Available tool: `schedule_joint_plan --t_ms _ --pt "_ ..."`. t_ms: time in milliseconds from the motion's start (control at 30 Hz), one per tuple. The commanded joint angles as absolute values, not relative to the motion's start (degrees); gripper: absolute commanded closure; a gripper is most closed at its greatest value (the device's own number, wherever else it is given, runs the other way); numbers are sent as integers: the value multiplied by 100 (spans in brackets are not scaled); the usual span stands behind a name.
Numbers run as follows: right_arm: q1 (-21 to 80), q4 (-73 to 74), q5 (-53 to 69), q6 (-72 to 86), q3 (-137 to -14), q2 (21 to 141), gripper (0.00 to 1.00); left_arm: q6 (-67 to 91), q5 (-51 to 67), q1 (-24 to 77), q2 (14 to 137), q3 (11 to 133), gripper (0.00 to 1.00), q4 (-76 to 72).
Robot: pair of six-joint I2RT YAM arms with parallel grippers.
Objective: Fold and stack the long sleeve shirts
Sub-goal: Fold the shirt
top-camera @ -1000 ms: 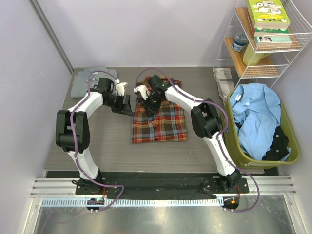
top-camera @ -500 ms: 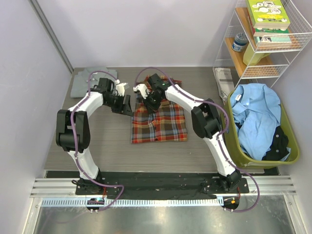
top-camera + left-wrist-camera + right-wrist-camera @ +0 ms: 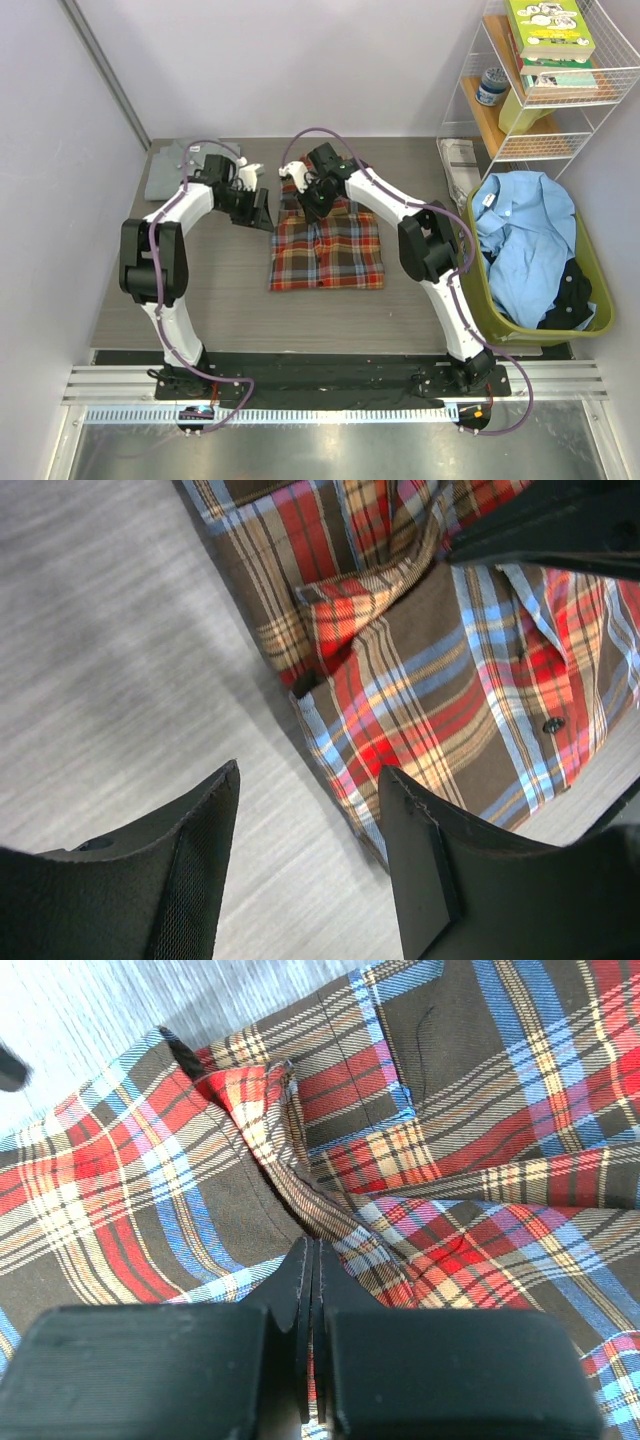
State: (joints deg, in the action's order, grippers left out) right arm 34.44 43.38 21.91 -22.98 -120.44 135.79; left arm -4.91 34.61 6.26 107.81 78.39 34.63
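Note:
The plaid flannel long sleeve shirt (image 3: pixel 328 245) lies partly folded mid-table, collar end toward the back. My right gripper (image 3: pixel 311 197) is at its upper left part; in the right wrist view its fingers (image 3: pixel 311 1260) are pressed together on a raised ridge of the plaid cloth (image 3: pixel 290 1175). My left gripper (image 3: pixel 261 211) hangs open just left of the shirt's edge, with bare tabletop between its fingers (image 3: pixel 310 772) and the plaid cloth (image 3: pixel 420 670) beside the right finger. The pale grey long sleeve shirt (image 3: pixel 180 165) lies folded at the back left corner.
An olive basket (image 3: pixel 590 270) at the right holds a blue shirt (image 3: pixel 525 235) and a dark garment (image 3: pixel 570 295). A wire shelf (image 3: pixel 545 95) with books stands at the back right. A white printed packet (image 3: pixel 460 160) lies by the basket.
My right gripper has shut on the plaid cloth and shifted slightly toward the back. The shirt's top part has bunched in. My left gripper edged back and stayed open.

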Motion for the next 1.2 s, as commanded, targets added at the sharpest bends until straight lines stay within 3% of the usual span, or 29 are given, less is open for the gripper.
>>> schedule_joint_plan --t_ms 0,333,433,467,567,767,967,1067,1100,1167 --pt "3384 3999 2022 -2232 -12243 13122 99 -352 3630 642 11003 8147 42 3190" --pt "3384 3911 2127 -2162 -12085 13061 99 -176 3839 879 11601 8464 48 3024" --pt "3375 3920 2162 -2153 -12006 13008 99 -62 3981 931 11654 8560 65 2875" --pt "3375 3920 2171 -2145 -11980 12990 99 -44 4068 940 11611 8552 80 2683" --pt "3375 3876 2171 -2153 -11866 12868 99 219 4096 940 11304 8342 98 2208" --pt "3340 3788 2110 -2188 -11637 12657 99 273 4034 1011 11100 8095 100 1530" --pt "3305 3779 1671 -2276 -11523 12718 98 413 3560 1055 11820 8525 100 1924" --pt "3208 3911 1635 -2049 -11531 12622 76 492 3472 1063 12049 8683 99 2100" --pt "3112 3955 1635 -1970 -11540 12560 61 527 3437 1063 12067 8692 99 2127" --pt "2998 4025 1635 -1803 -11514 12385 54 562 3279 1072 12085 8692 99 2144"
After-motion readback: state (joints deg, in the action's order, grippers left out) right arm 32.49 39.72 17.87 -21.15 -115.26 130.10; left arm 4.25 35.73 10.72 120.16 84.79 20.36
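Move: The left gripper hangs open: the plaid shirt's raised left edge lies about 3 cm to its right, 2 cm ahead and 3 cm lower. From it the folded grey shirt is some 16 cm left and 10 cm ahead, 5 cm down. The right gripper is already shut on a fold of the plaid shirt; that left edge lies about 7 cm to its left, 1 cm ahead, 2 cm down, and the near hem 15 cm back, 3 cm right, 3 cm down. Dip the left gripper about 3 cm while easing right, shut it on the plaid shirt's left edge, then carry the pinch forward and right, lifting some 3 cm and lowering again. Hold the right gripper's fold nearly still meanwhile, then raise it some 3 cm, ease it right and forward, and open those fingers partway to let go. ##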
